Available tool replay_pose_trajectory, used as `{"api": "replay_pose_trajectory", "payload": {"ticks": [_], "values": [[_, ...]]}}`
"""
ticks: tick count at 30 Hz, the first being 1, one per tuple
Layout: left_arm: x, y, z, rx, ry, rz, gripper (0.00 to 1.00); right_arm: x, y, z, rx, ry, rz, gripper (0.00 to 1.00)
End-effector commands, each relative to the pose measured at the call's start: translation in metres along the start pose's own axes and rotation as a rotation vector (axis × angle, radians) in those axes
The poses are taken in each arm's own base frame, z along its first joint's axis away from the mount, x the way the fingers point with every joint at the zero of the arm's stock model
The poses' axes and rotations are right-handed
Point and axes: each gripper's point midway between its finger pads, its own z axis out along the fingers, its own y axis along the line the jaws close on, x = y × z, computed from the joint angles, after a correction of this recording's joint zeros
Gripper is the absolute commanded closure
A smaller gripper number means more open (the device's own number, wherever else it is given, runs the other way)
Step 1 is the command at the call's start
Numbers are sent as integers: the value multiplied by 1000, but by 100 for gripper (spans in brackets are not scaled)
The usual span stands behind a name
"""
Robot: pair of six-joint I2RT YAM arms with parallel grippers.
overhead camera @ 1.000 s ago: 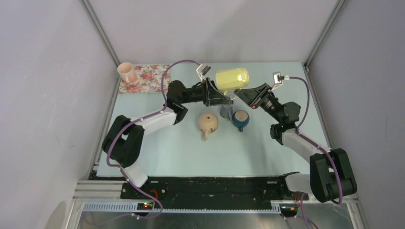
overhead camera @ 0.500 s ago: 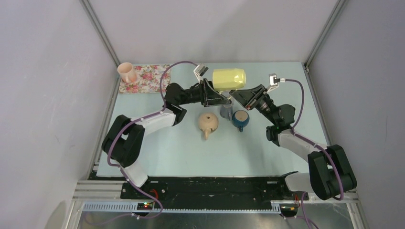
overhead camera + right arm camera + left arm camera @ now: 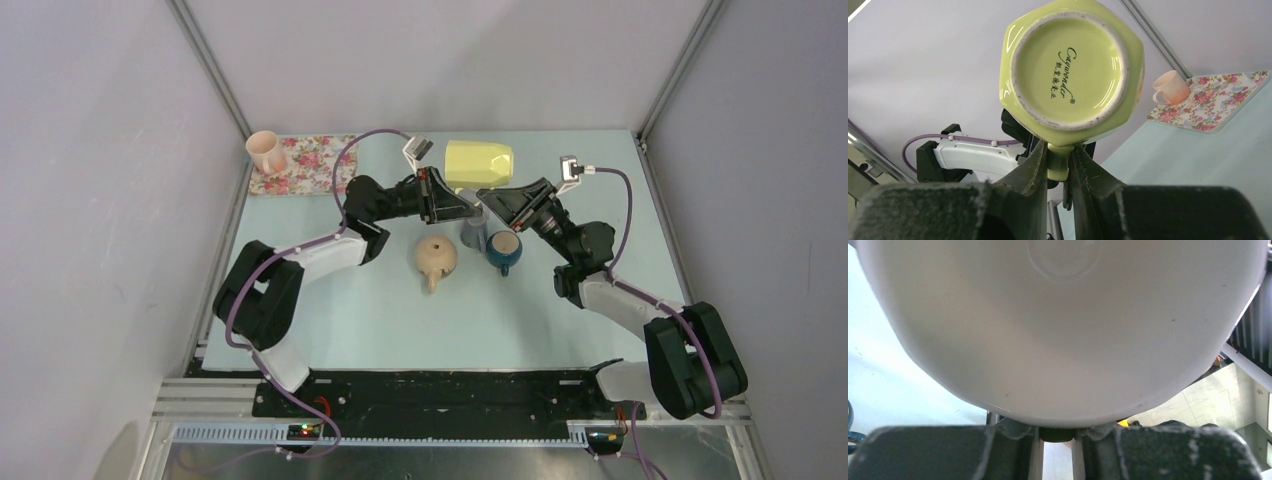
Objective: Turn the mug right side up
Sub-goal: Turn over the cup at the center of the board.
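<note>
The yellow-green mug (image 3: 478,164) hangs on its side above the far middle of the table, mouth to the left and base to the right. My right gripper (image 3: 488,202) is shut on its handle from below; the right wrist view shows the printed base (image 3: 1070,70) above the fingers (image 3: 1035,167) that pinch the handle. My left gripper (image 3: 467,205) meets the mug from the mouth side. In the left wrist view the pale inside of the mug (image 3: 1063,330) fills the frame. Its jaws stand narrow under the rim, closed on a dark piece that is probably the handle.
Under the mug on the light blue table (image 3: 350,310) stand a tan teapot (image 3: 436,256), a grey-blue cup (image 3: 473,232) and a dark blue cup (image 3: 503,248). A pink cup (image 3: 266,151) rests on a floral mat (image 3: 310,163) at the far left corner. Metal frame posts stand at the far corners.
The left gripper's jaws have closed in under the mug's rim. The mug has shifted slightly left and levelled out, and both arms have drawn closer together.
</note>
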Motion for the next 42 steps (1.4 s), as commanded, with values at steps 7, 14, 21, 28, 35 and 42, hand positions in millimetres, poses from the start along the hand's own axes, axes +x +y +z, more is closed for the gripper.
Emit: {"api": "replay_pose_trajectory", "payload": {"ticks": [7,14,21,28,35,42], "values": [[-13,-51,3,133,-40,184,100,27,-21,-7,59,94,-4,100],[-18,-47,-1,118,-60,196,100,17,-30,-10,112,70,36,95],[-21,-47,-3,114,-70,204,100,6,-32,-14,141,45,44,40],[-25,-46,-4,106,-76,213,100,3,-36,-16,164,37,47,5],[-41,-27,-16,-9,-108,244,100,1,-40,-17,188,40,41,1],[-72,36,-56,-412,-164,323,100,0,-41,-17,194,41,39,1]]}}
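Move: The yellow mug lies on its side in the air, mouth to the left, with its body some 5 cm ahead of and 3 cm above both hands, which share its handle. The floral mat lies about 37 cm left of the left hand and 19 cm farther out; the peach mug stands some 45 cm left and 18 cm ahead. The grey cup is roughly 3 cm ahead and 27 cm below. The mug's handle stays pinched in the left fingers while the right fingers open wide and let go; the right hand backs off about 5 cm down, also a little forward and right, its fingertips tipping down. Late on, and speeding up, the left hand carries the mug forward, left and down towards the mat, some 6 cm in all, turning about 15 degrees, mainly counter-clockwise. ##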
